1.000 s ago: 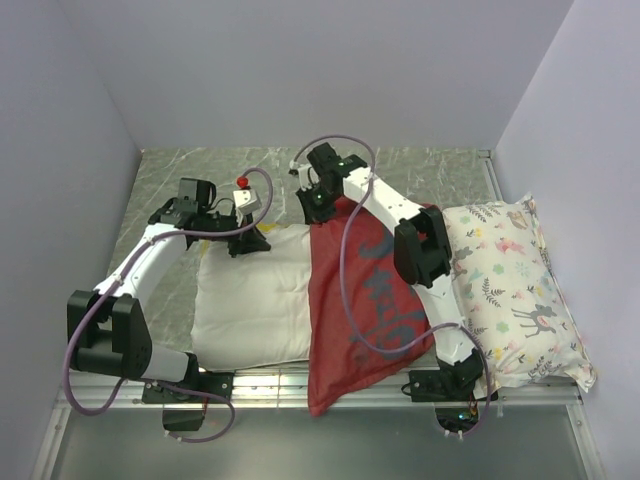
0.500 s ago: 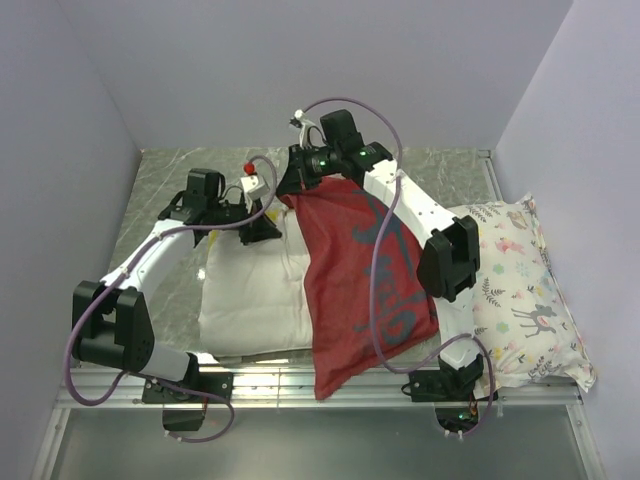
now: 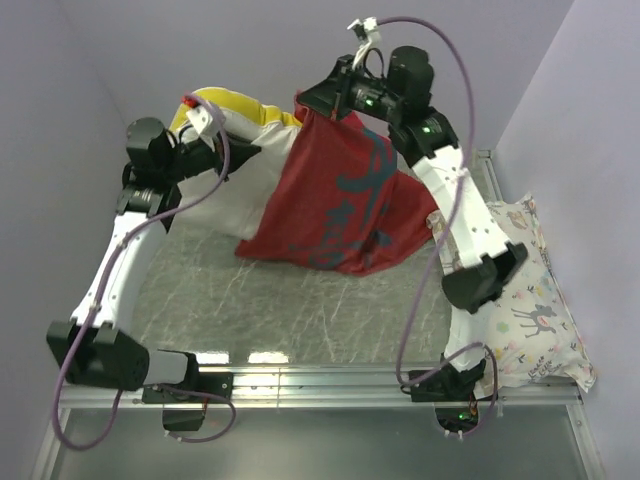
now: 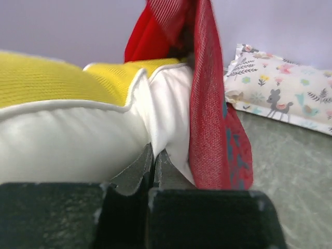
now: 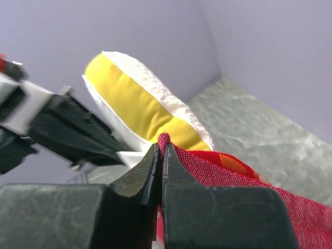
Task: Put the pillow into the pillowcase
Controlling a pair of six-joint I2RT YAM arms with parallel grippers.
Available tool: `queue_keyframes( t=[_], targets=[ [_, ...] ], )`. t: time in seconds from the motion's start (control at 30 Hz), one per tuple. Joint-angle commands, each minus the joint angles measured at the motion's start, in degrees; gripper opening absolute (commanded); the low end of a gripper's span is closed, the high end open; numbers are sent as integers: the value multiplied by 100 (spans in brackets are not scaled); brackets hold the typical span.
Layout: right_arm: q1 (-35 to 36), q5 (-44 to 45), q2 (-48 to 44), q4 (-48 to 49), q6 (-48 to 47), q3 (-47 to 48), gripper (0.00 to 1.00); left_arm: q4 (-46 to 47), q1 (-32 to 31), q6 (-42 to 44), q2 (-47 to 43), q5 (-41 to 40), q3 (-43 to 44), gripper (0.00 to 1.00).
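Observation:
The white pillow (image 3: 240, 170) with its yellow strip (image 3: 225, 103) hangs lifted off the table at the back left. My left gripper (image 3: 232, 155) is shut on a pinch of the pillow's white cover (image 4: 155, 124). The red pillowcase (image 3: 335, 195) drapes over the pillow's right part and hangs down toward the table. My right gripper (image 3: 312, 100) is shut on the pillowcase's top edge (image 5: 165, 141), high at the back centre. In the right wrist view the pillow (image 5: 140, 104) sits just behind the pinched red fabric, with the left gripper (image 5: 116, 150) beside it.
A white floral animal-print pillow (image 3: 520, 290) lies along the table's right side, also seen in the left wrist view as the floral pillow (image 4: 280, 93). The grey marbled tabletop (image 3: 300, 310) lies under the lifted items. Lilac walls enclose the back and sides.
Both arms have risen and swung toward the back, lifting the pillow and pillowcase off the table. The pillowcase now hangs spread over the pillow's right part.

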Motion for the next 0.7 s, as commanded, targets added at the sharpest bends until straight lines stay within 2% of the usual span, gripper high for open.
queue_keyframes(
  t=[0.0,0.03,0.07,0.1,0.13,0.17,0.2,0.23,0.27,0.3,0.37,0.4,0.47,0.57,0.67],
  targets=[
    [451,-650,-969,364,-41,-828,0,-802,-241,1226,-684,278,-617,0],
    [566,-651,-1127,151,-443,-1269,0,-1158,-303,1648,-789,366,-864,0],
    [671,-877,-1477,45,-577,-1804,0,-1492,-382,2461,-999,384,-1119,0],
    [951,-949,-1654,-252,-848,-2845,0,-2217,-513,2826,-1080,375,-1609,0],
    [1102,-976,-1943,-394,-999,-3395,0,-2503,-567,3134,-1194,393,-1857,0],
    [1277,-1080,-2068,-500,-1201,-3922,0,-2906,-611,3790,-1212,393,-2077,1],
    [1401,-1038,-2174,-771,-1542,-4832,0,-3189,-637,4031,-1212,376,-2428,2],
    [1611,-1055,-2244,-852,-1658,-5250,0,-3775,-646,4269,-1212,375,-2570,5],
    [1665,-1168,-2341,-887,-1720,-5620,0,-4059,-655,4732,-1160,410,-2676,15],
    [1692,-1161,-2350,-940,-1765,-6146,0,-4366,-664,4980,-1142,445,-2790,21],
    [1674,-1213,-2307,-897,-1704,-6484,0,-5252,-664,5481,-1107,594,-2809,35],
    [1648,-1257,-2289,-914,-1677,-6668,0,-5579,-673,5658,-1107,778,-2722,49],
    [1648,-1266,-2254,-975,-1756,-6810,0,-6333,-690,5913,-1151,937,-2372,59],
    [1657,-1248,-2333,-914,-1862,-7187,0,-7221,-690,6090,-1107,1297,-1853,65],
    [1692,-1257,-2368,-931,-2037,-7452,0,-7752,-690,6108,-975,1666,-941,66]
  ],
)
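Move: Just ahead of the closed left fingers, which pinch its seam, hangs the pillow, its middle about 6 cm out, 4 cm left and some 12 cm below. From the right hand, shut on the pillowcase edge, the pillow's middle is about 1 cm ahead, 15 cm left and 20 cm below. The pillowcase's middle hangs about 3 cm back, 7 cm right and 22 cm below that right hand; the metal rail runs about 30 cm straight back of it, 48 cm below. Swinging down together towards the near side of the table, the two hands first pull back, then plunge. The right keeps its pinch on the pillowcase, going some 36 cm down and 27 back, fingers tipping downward and turning counter-clockwise. The left goes about 21 cm back and 24 down, tipping and turning clockwise, opens on the way down to let go of the pillow, then rises slightly. ##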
